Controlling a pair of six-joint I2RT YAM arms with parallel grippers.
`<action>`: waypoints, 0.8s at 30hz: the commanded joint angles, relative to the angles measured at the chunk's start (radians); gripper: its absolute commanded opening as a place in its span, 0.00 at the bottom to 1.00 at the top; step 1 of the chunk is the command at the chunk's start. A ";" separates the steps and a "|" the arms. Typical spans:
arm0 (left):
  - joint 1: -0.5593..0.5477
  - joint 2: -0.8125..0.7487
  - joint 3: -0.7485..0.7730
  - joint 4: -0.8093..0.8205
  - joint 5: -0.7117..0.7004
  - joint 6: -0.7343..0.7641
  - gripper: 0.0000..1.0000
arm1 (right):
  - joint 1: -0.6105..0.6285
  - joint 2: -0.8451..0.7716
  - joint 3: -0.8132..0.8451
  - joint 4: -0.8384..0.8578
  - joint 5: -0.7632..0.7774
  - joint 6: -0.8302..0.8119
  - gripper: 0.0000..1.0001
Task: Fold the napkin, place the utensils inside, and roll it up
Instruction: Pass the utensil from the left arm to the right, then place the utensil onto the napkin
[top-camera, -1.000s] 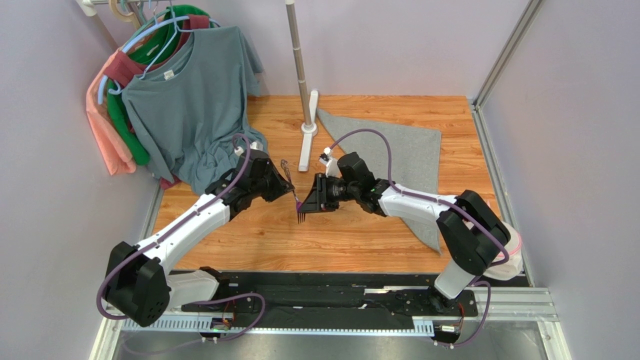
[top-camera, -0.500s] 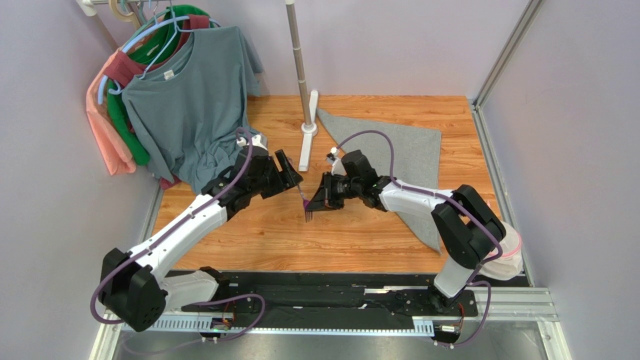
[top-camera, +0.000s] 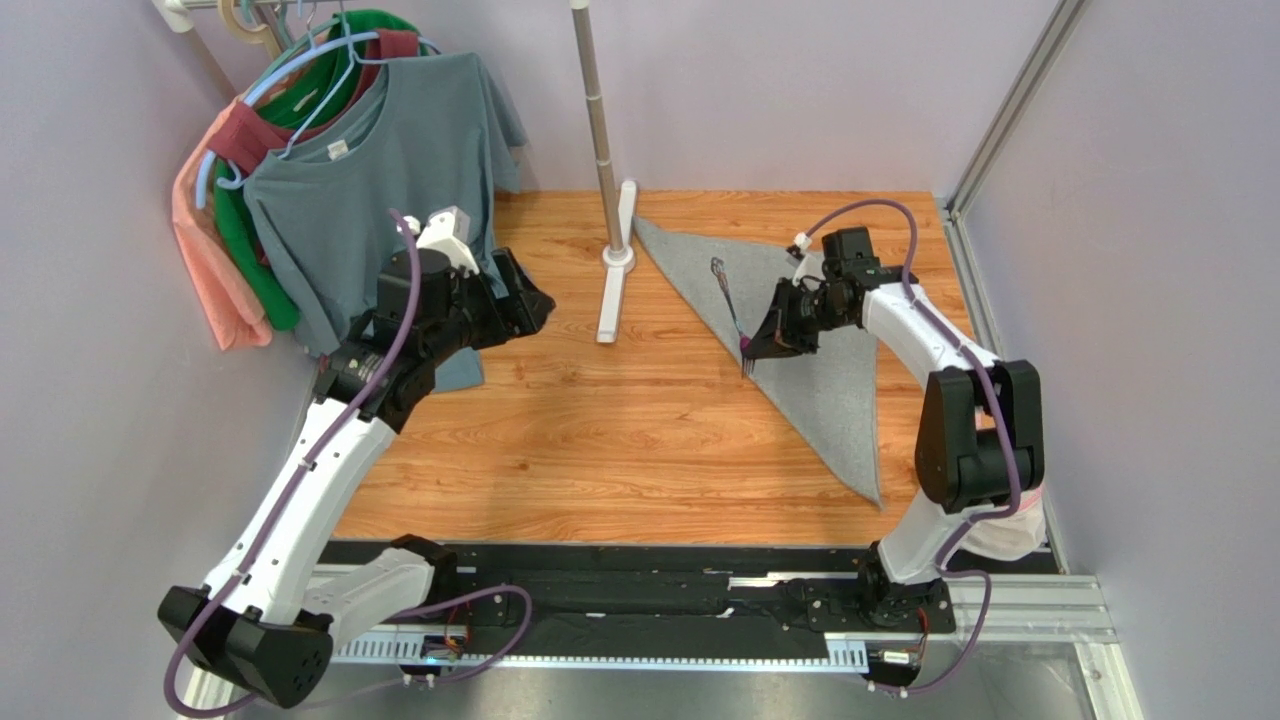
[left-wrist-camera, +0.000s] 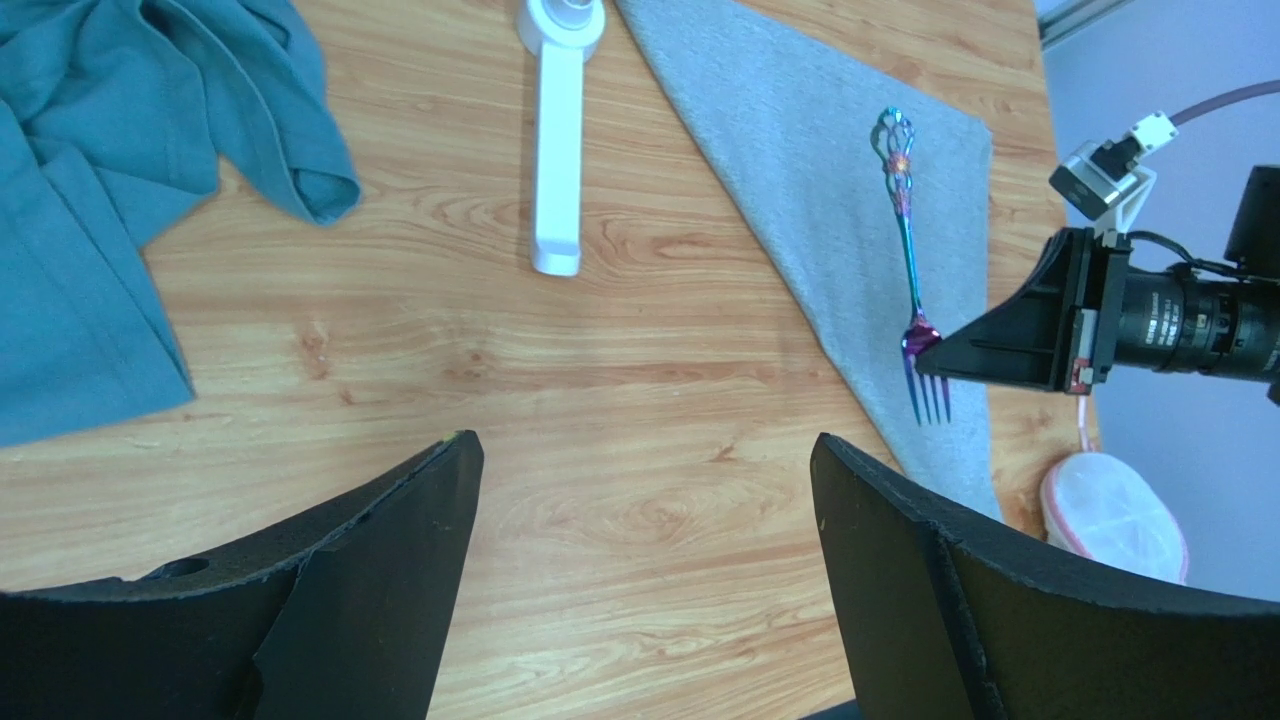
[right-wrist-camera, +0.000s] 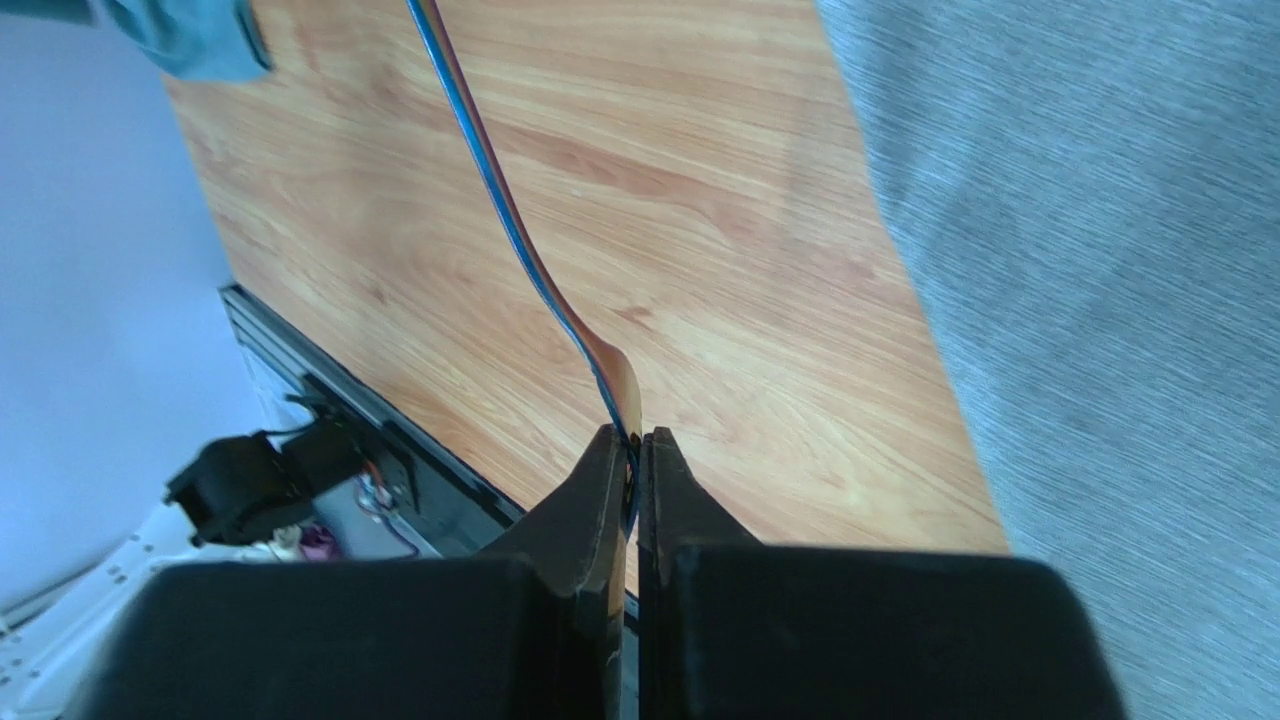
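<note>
The grey napkin (top-camera: 819, 323) lies folded into a triangle at the back right of the wooden table; it also shows in the left wrist view (left-wrist-camera: 812, 180) and the right wrist view (right-wrist-camera: 1082, 225). My right gripper (top-camera: 756, 345) (right-wrist-camera: 633, 438) is shut on the slim dark fork (top-camera: 730, 305) near its tines. It holds the fork over the napkin's left edge, handle pointing toward the back. The fork shows iridescent in the left wrist view (left-wrist-camera: 905, 210) and in the right wrist view (right-wrist-camera: 504, 210). My left gripper (top-camera: 526, 300) (left-wrist-camera: 646, 450) is open and empty, raised over bare wood left of the stand.
A white stand foot (top-camera: 616, 270) (left-wrist-camera: 556, 150) with a metal pole stands at the back centre. Several T-shirts (top-camera: 376, 180) hang at the back left, and the blue-grey one drapes onto the table (left-wrist-camera: 135, 165). A pale pink-white object (left-wrist-camera: 1120, 518) sits at the right edge.
My right gripper has carried the fork from the table's middle to the right and back, over the napkin. My left gripper has opened and drawn back to the left, rising.
</note>
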 joint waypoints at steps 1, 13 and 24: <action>0.034 0.057 0.094 -0.063 0.118 0.125 0.89 | -0.033 0.085 0.094 -0.267 -0.037 -0.235 0.00; 0.140 0.089 0.095 -0.047 0.187 0.214 0.89 | -0.130 0.284 0.328 -0.483 -0.015 -0.397 0.00; 0.152 0.118 0.081 -0.023 0.179 0.233 0.89 | -0.138 0.467 0.439 -0.563 -0.037 -0.464 0.00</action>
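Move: Ahead and to the right of the right hand, which still holds the fork by its neck, lies the folded napkin: its middle is about 10 cm farther out, 11 cm to the right and 12 cm below. The white stand foot is some 18 cm ahead and 18 cm to the left of that hand, on the table; the mesh basket is roughly 17 cm back and 40 cm to the right. From the left hand the napkin's middle lies about 16 cm ahead, 39 cm to the right and 29 cm down. Carrying the fork in its shut fingers, the right hand travels right and down towards the napkin, about 6 cm each way, dipping back slightly before coming forward again. Meanwhile the wrist turns some 20 degrees, swinging the fingertips back and the fork counter-clockwise. The left hand, empty and wide open, drifts about 2 cm forward and left. ##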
